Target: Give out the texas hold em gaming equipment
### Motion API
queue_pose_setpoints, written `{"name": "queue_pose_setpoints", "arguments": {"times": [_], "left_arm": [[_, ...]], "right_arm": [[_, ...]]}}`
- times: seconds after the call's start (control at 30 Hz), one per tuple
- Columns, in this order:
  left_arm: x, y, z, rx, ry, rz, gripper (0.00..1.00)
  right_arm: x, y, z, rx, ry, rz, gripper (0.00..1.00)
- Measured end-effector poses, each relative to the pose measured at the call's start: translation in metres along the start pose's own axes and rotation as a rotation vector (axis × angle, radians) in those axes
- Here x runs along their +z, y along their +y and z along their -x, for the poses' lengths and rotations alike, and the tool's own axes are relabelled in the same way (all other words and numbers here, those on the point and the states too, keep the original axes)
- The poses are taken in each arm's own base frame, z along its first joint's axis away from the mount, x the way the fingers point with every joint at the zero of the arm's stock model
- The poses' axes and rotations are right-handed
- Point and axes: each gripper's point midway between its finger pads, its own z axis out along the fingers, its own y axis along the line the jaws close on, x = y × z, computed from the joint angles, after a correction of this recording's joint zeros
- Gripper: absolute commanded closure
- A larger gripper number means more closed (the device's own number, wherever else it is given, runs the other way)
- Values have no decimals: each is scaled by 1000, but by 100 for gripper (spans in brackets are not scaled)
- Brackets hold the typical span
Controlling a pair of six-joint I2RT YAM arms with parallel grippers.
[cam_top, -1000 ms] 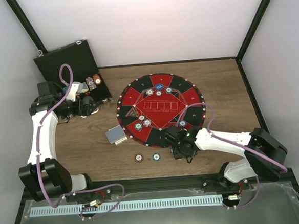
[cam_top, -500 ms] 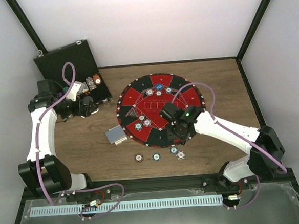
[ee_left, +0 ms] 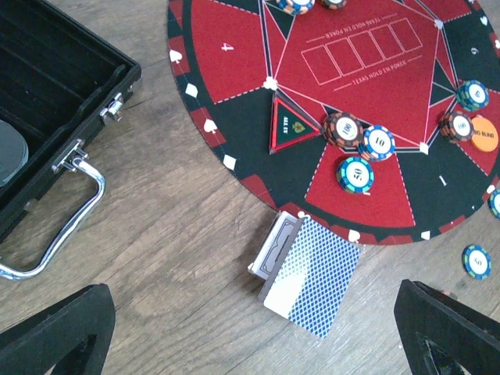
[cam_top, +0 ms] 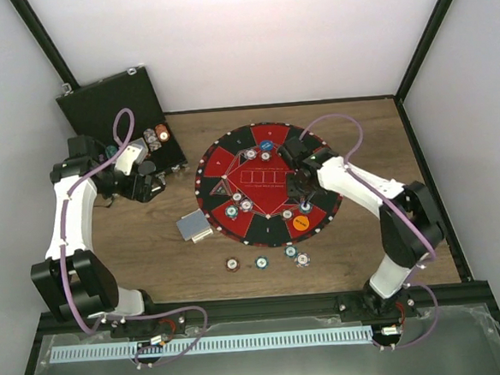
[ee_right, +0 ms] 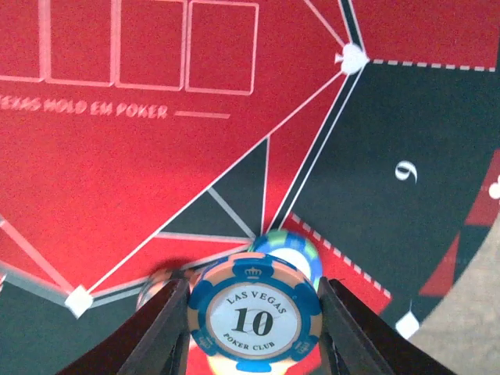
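Note:
My right gripper (ee_right: pixel 254 324) is shut on a blue-and-peach poker chip (ee_right: pixel 254 316) marked 10, held just above the red-and-black mat (ee_right: pixel 156 156). A blue-green chip (ee_right: pixel 291 248) lies right behind it. In the top view the right gripper (cam_top: pixel 302 197) hangs over the mat's right part, near an orange marker disc (cam_top: pixel 300 222). More chips (cam_top: pixel 238 205) sit on the mat's left, and several chips (cam_top: pixel 261 261) lie on the wood in front. The playing cards (ee_left: pixel 308 269) lie by the mat's edge. My left gripper (ee_left: pixel 254 344) is open and empty, above the wood beside the case.
The black hinged case (cam_top: pixel 116 107) stands open at the back left, with chips (cam_top: pixel 154 136) in it. Its metal handle (ee_left: pixel 62 226) juts toward the cards. A blue marker disc (cam_top: pixel 266 145) lies at the mat's far side. Dark frame posts line both side walls.
My right arm has swung from the mat's front-right edge up over the mat's right part. Two chips now show on the wood where it was. The left arm barely moved.

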Motion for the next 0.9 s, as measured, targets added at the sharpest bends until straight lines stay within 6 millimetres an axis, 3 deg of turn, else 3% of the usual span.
{"name": "queue_pose_setpoints", "arguments": {"times": [0.17, 0.33, 0.57, 0.7, 0.8, 0.9], "left_arm": [[2, 0, -5, 12, 16, 2, 0], [2, -1, -7, 27, 21, -3, 0], [2, -5, -9, 30, 23, -18, 0], [2, -6, -8, 28, 20, -26, 0], [2, -6, -8, 28, 19, -26, 0], [2, -6, -8, 29, 20, -27, 0]], "right_arm": [[27, -11, 10, 12, 7, -42, 99], [38, -27, 17, 62, -13, -54, 99], [62, -61, -20, 115, 63, -103, 99], [63, -72, -30, 151, 74, -105, 98], [63, -71, -28, 165, 62, -89, 91], [63, -68, -26, 172, 54, -74, 73]]}}
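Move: The blue 10 chip is already pinched in the right fingers. Its free spot beside the green-edged chip lies about 7 cm to the right, level fore-and-aft, some 9 cm below that hand. The green-edged chip is only about 1 cm ahead and 2 cm right, the brown chip 4 cm left and 1 cm back, and the orange button 4 cm straight back, all about 9 cm down. From the left hand the spot is roughly 49 cm right, 19 cm down. The blue 10 chip, kept in an unchanged pinch, is carried by the right hand about 7 cm right and 7 cm down towards the board just right of the green-edged chip. The path bows some 3 cm forward early, then comes back as it sinks; the wrist turns about 10 degrees clockwise and the hand eases to a near stop. ##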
